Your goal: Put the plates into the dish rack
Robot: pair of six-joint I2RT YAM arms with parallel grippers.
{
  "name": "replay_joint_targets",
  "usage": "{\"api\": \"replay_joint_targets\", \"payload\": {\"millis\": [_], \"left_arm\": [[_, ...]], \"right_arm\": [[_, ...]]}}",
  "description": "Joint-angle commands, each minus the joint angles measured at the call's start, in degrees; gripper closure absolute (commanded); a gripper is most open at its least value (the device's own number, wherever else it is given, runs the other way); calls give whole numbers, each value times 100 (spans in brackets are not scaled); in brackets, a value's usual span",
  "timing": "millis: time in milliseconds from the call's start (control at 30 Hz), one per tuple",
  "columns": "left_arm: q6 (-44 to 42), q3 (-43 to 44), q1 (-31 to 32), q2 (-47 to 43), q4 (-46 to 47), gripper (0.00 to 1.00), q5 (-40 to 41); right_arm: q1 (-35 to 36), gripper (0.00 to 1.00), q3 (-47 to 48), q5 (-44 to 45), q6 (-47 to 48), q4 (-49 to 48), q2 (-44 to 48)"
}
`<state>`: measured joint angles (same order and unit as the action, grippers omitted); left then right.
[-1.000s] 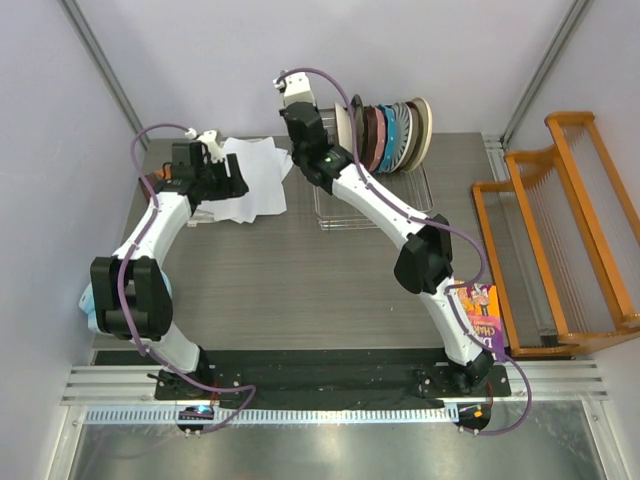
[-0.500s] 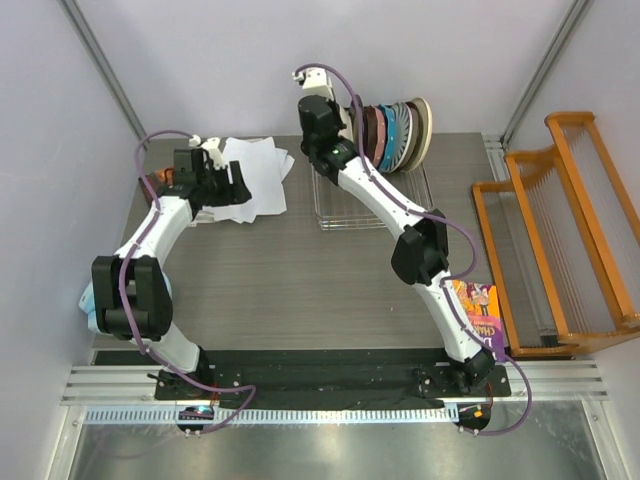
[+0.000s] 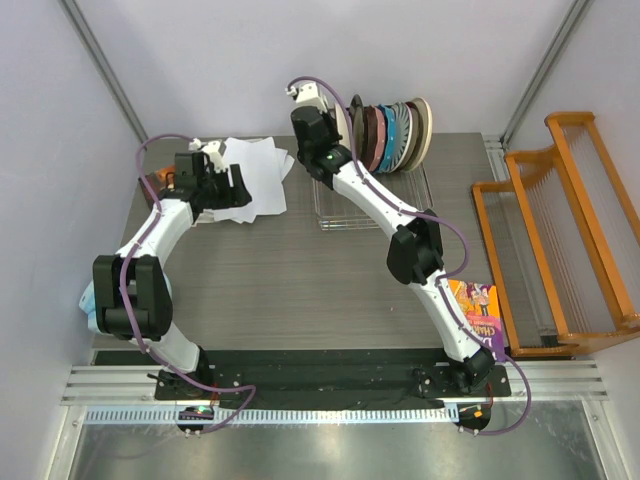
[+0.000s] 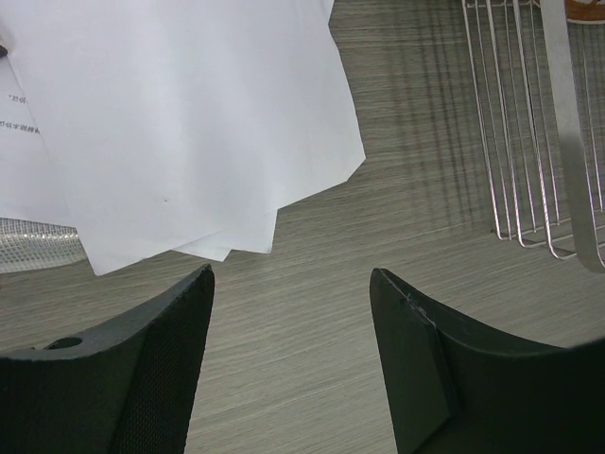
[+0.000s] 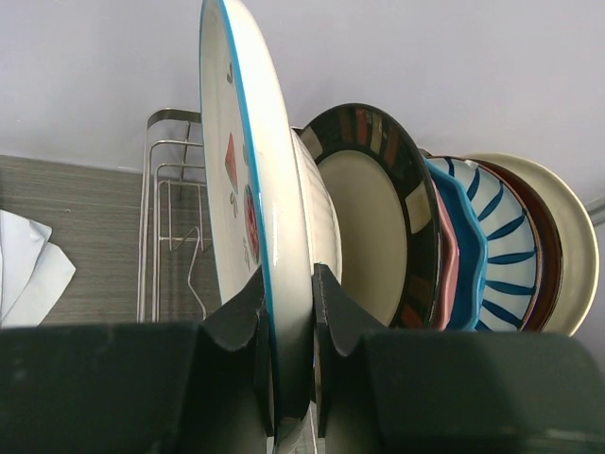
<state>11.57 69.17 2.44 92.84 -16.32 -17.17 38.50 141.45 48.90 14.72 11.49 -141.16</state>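
Note:
My right gripper is shut on the lower edge of a white plate with a blue rim and red marks, holding it upright at the left end of the plate row. Beside it stand a dark-rimmed plate with a beige centre, a pink plate, a blue-and-white one and others in the silver wire dish rack. The held plate shows edge-on in the top view. My left gripper is open and empty, low over the table next to white sheets of paper.
The rack's near half has bare tines. An orange wooden slatted rack stands at the right. A colourful booklet lies by the right arm's base. A pale blue object sits at the left edge.
My right wrist swung right toward the plate row with the held plate, then eased slightly back left. The left arm has barely moved.

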Motion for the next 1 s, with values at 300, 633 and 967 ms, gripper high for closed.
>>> {"api": "replay_joint_targets", "payload": {"millis": [300,633,967], "left_arm": [[-6,0,-94,-117,287,32,-120],[3,-17,-94,-108,261,30,-138],[117,0,-94,-126,252,28,-199]], "right_arm": [[-106,99,348,-136,-321,-481,-218],[-115,57,6,-346,-391,-463,-122],[78,27,-170,-601,-49,-533,589]]}}
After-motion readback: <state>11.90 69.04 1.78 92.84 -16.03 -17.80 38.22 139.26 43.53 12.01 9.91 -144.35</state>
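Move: The right hand holds the watermelon plate by its near edge over the left part of the dish rack; the free place it is meant for lies about 9 cm ahead, 1 cm left and some 9 cm lower. The petal plate stands right beside that place, about 8 cm ahead and 3 cm right of the hand and 8 cm lower, with the dark-rimmed plate some 4 cm farther right. From the left hand the place is roughly 19 cm ahead and 22 cm right, about level. The right hand lowers the watermelon plate it still pinches about 7 cm, easing a little forward, down into the rack's free place just left of the petal plate, while the wrist tips forward about 5 degrees. Once down it opens its fingers wide to let go of the plate, then starts back up by some 2.5 cm, with a slight drift left, the open fingers still on either side of the plate's near edge. ##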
